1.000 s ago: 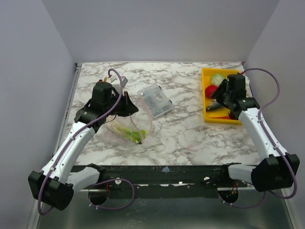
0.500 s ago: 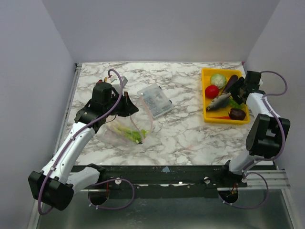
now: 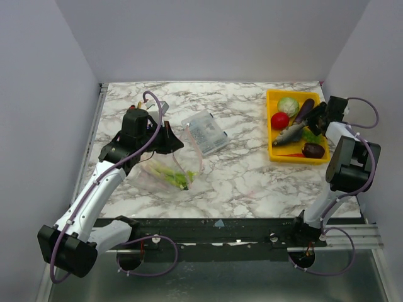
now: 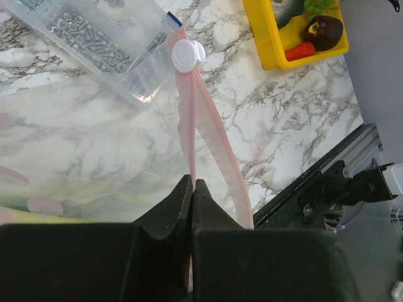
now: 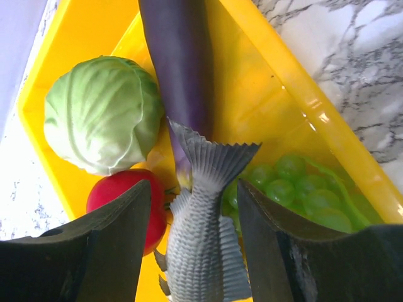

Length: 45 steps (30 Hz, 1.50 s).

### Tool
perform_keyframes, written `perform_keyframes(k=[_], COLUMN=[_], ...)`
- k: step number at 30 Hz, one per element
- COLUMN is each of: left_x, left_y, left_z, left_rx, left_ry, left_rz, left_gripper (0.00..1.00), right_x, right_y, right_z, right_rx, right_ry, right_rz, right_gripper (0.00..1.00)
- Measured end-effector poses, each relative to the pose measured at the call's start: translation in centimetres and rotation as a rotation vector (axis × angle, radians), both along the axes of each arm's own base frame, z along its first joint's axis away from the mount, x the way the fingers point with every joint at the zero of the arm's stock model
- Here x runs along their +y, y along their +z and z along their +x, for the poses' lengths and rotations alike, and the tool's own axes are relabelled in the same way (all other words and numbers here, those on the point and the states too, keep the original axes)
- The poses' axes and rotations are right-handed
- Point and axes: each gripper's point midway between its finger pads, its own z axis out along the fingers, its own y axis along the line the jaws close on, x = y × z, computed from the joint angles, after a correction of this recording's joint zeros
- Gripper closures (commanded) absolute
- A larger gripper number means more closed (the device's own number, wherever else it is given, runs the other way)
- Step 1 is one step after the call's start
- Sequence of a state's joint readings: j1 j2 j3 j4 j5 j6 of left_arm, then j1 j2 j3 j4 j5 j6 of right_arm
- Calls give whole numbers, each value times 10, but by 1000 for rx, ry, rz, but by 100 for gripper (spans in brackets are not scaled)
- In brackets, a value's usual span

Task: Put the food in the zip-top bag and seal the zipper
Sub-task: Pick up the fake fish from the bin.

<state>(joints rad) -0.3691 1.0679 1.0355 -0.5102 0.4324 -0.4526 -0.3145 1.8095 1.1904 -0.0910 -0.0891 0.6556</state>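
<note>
The clear zip-top bag (image 3: 165,171) hangs and slumps on the marble with green pods (image 3: 178,179) inside. My left gripper (image 4: 192,184) is shut on its pink zipper (image 4: 189,126), holding one side of the mouth up; a white slider (image 4: 187,55) sits at the strip's far end. The rest of the food lies in the yellow tray (image 3: 271,134): cabbage (image 5: 104,119), red fruit (image 5: 119,195), purple eggplant (image 5: 179,63), grey fish (image 5: 201,245), grapes (image 5: 296,185) and a maroon piece (image 3: 313,150). My right gripper (image 5: 194,185) hangs open just over the tray, its fingers on either side of the fish.
A rigid clear box (image 3: 204,132) of screws lies right beside the bag's mouth. The tray's right rim is close to the side wall. A red carrot-like piece (image 4: 300,50) lies in the tray's near corner. The black frame rail (image 3: 220,229) runs along the table's front edge.
The right arm has swung from above the tray to its right side and folded back, with the gripper now low over the fish. The left arm and bag have not moved.
</note>
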Motion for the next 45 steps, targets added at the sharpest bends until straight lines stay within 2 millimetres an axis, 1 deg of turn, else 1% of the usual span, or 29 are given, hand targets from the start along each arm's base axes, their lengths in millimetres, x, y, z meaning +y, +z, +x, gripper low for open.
perform_keyframes(k=[5, 8, 11, 17, 20, 22, 24, 25, 29, 31, 33, 35, 36, 40, 42, 45], left_x=[-1, -2, -2, -2, -2, -2, -2, -2, -2, -2, -2, -2, -2, -2, -2, -3], left_y=[-2, -3, -4, -4, -3, -3, -3, -3, -3, -3, -3, -3, -3, -3, -3, -3], left_z=[0, 0, 0, 0, 0, 0, 0, 0, 0, 0, 0, 0, 0, 0, 0, 0], left_rx=[9, 15, 18, 18, 18, 18, 18, 18, 18, 18, 18, 18, 18, 18, 18, 18], left_ry=[-5, -8, -8, -9, -9, -10, -10, -10, -10, -9, -9, -9, -9, -10, -9, -10], left_rz=[-2, -3, -3, -3, -4, -4, -4, -3, -3, -3, -3, -3, -3, -4, -4, -5], left_gripper=[100, 100, 100, 100, 100, 100, 100, 100, 100, 100, 100, 100, 100, 100, 100, 100], right_x=[3, 5, 6, 8, 11, 12, 14, 16, 20, 21, 23, 22, 22, 18, 19, 27], right_y=[-5, -11, -15, -20, -24, -23, -23, -25, -31, -28, -21, -6, 5, 64, 91, 118], right_z=[15, 20, 24, 23, 22, 23, 26, 27, 26, 23, 16, 8, 5, -4, -12, -30], right_rx=[-48, -59, -70, -80, -73, -81, -94, -96, -89, -91, -89, -97, -108, -213, -272, -348], right_ry=[11, 16, 15, 24, 32, 43, 61, 69, 85, 81, 77, 71, 69, 78, 90, 116], right_rz=[33, 53, 68, 74, 82, 87, 89, 94, 117, 121, 117, 98, 83, -9, -54, -100], right_gripper=[46, 50, 50, 48, 49, 56, 72, 77, 84, 87, 92, 97, 100, 100, 100, 100])
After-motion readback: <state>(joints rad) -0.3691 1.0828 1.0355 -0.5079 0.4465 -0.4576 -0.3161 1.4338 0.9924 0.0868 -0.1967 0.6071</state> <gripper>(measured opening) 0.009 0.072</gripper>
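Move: The fake fish lies below the open right hand, its middle about 7 cm to the left, level fore-and-aft and some 5 cm lower; the tail points forward-right, nearly between the fingers. The tomato is about 5 cm ahead and 11 left, the long eggplant roughly 9 ahead and 1 left, the grapes 2 back and 3 right. From the left hand the fish is some 20 cm ahead, 45 right and 20 below. The right hand eases about 3 cm down and 3 cm forward, slipping a little left as well, and shuts its open fingers on the fish's narrow tail end, pinching it just ahead of the tail fin. With that grip kept, it turns upward and lifts some 15 cm out of the bin, drawing back about 5 cm towards its base while the fingertips tilt up by some 15 degrees. ##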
